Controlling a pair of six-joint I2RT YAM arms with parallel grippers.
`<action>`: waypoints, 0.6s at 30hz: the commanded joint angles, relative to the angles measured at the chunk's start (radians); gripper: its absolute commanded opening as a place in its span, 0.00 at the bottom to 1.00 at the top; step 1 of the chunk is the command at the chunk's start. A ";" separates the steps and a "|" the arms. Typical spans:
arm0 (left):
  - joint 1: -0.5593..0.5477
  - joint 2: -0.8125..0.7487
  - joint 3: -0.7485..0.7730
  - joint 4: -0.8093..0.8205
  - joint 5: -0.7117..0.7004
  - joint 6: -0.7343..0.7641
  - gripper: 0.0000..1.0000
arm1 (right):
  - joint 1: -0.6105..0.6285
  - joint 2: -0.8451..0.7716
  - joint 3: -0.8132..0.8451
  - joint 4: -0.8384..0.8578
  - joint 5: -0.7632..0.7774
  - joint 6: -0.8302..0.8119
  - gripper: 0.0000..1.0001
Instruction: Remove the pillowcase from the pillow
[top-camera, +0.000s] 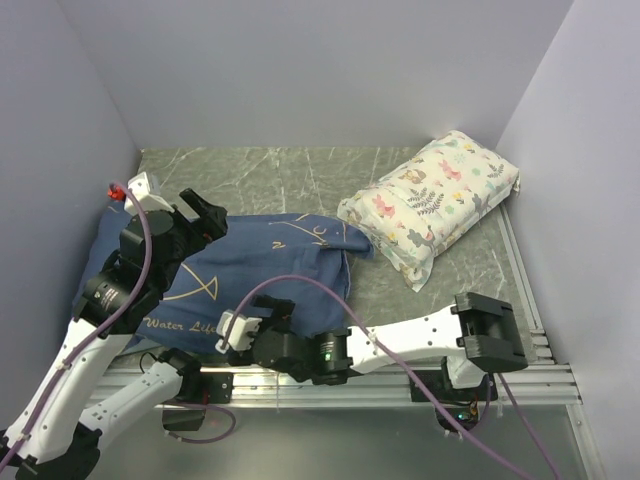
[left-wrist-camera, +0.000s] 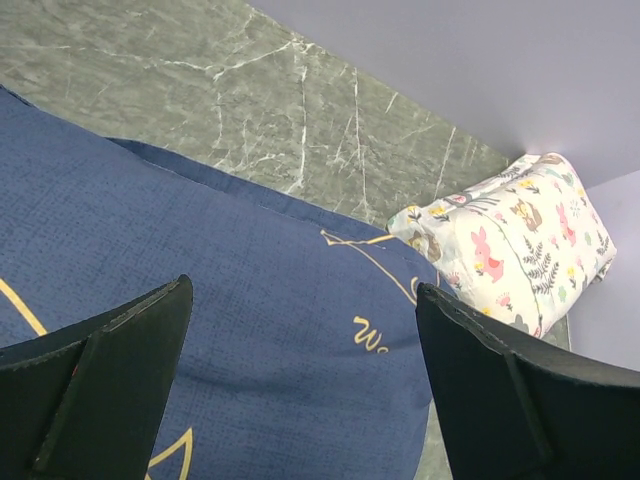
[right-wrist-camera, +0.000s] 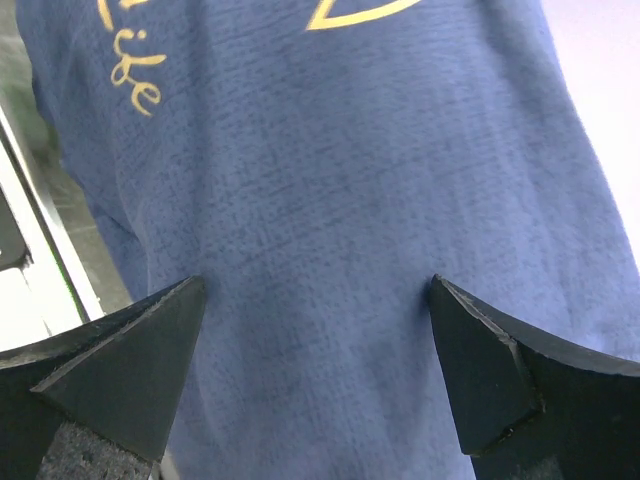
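Observation:
The navy pillowcase (top-camera: 270, 270) with gold line drawings and lettering lies plump on the left half of the table. The pillow is hidden; no plain white shows at any edge. My left gripper (top-camera: 208, 222) hovers over the case's far left part, open, with only navy fabric (left-wrist-camera: 200, 200) between its fingers (left-wrist-camera: 302, 287). Over the case's near edge, by the gold lettering, my right gripper (top-camera: 232, 335) is also open. Its fingertips (right-wrist-camera: 315, 282) stand wide apart close above the cloth (right-wrist-camera: 330, 150), gripping nothing.
A smaller white pillow printed with flowers and leaves (top-camera: 430, 205) lies at the back right, its corner close to the case's far right corner (left-wrist-camera: 510, 245). Grey marbled tabletop (top-camera: 250, 170) lies behind. Lilac walls enclose three sides. A metal rail (top-camera: 540, 380) runs along the near edge.

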 joint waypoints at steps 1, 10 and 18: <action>-0.002 0.002 0.047 0.002 -0.009 0.024 0.99 | 0.017 0.035 0.044 0.092 0.058 -0.066 1.00; -0.002 0.015 0.066 0.004 0.002 0.030 0.99 | -0.018 0.199 0.137 0.080 0.169 -0.121 0.75; -0.002 0.013 0.158 0.018 0.037 0.083 0.99 | -0.129 0.144 0.270 -0.171 -0.043 0.057 0.00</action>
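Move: The patch of blue pillowcase I'm about to pinch lies about 3 cm below my right hand, some 2 cm ahead and 2 cm left. From that hand, the word "Life" is some 14 cm left and 7 cm back, and the tip of the gold drawing 14 cm left and 4 cm ahead. The floral pillow is roughly 24 cm ahead and 38 cm right. From my left hand, the patch is about 12 cm back, 11 cm right and 18 cm below. I ease my open right hand about 3 cm down onto the blue cloth, drifting forward and left, and shut my fingers on it so they pinch a fold. Keeping that pinch, I carry it forward across the pillowcase and slightly up, some 5 cm forward overall, wrist turning a little clockwise. My empty left hand, still open, begins rising late, about 3 cm. ##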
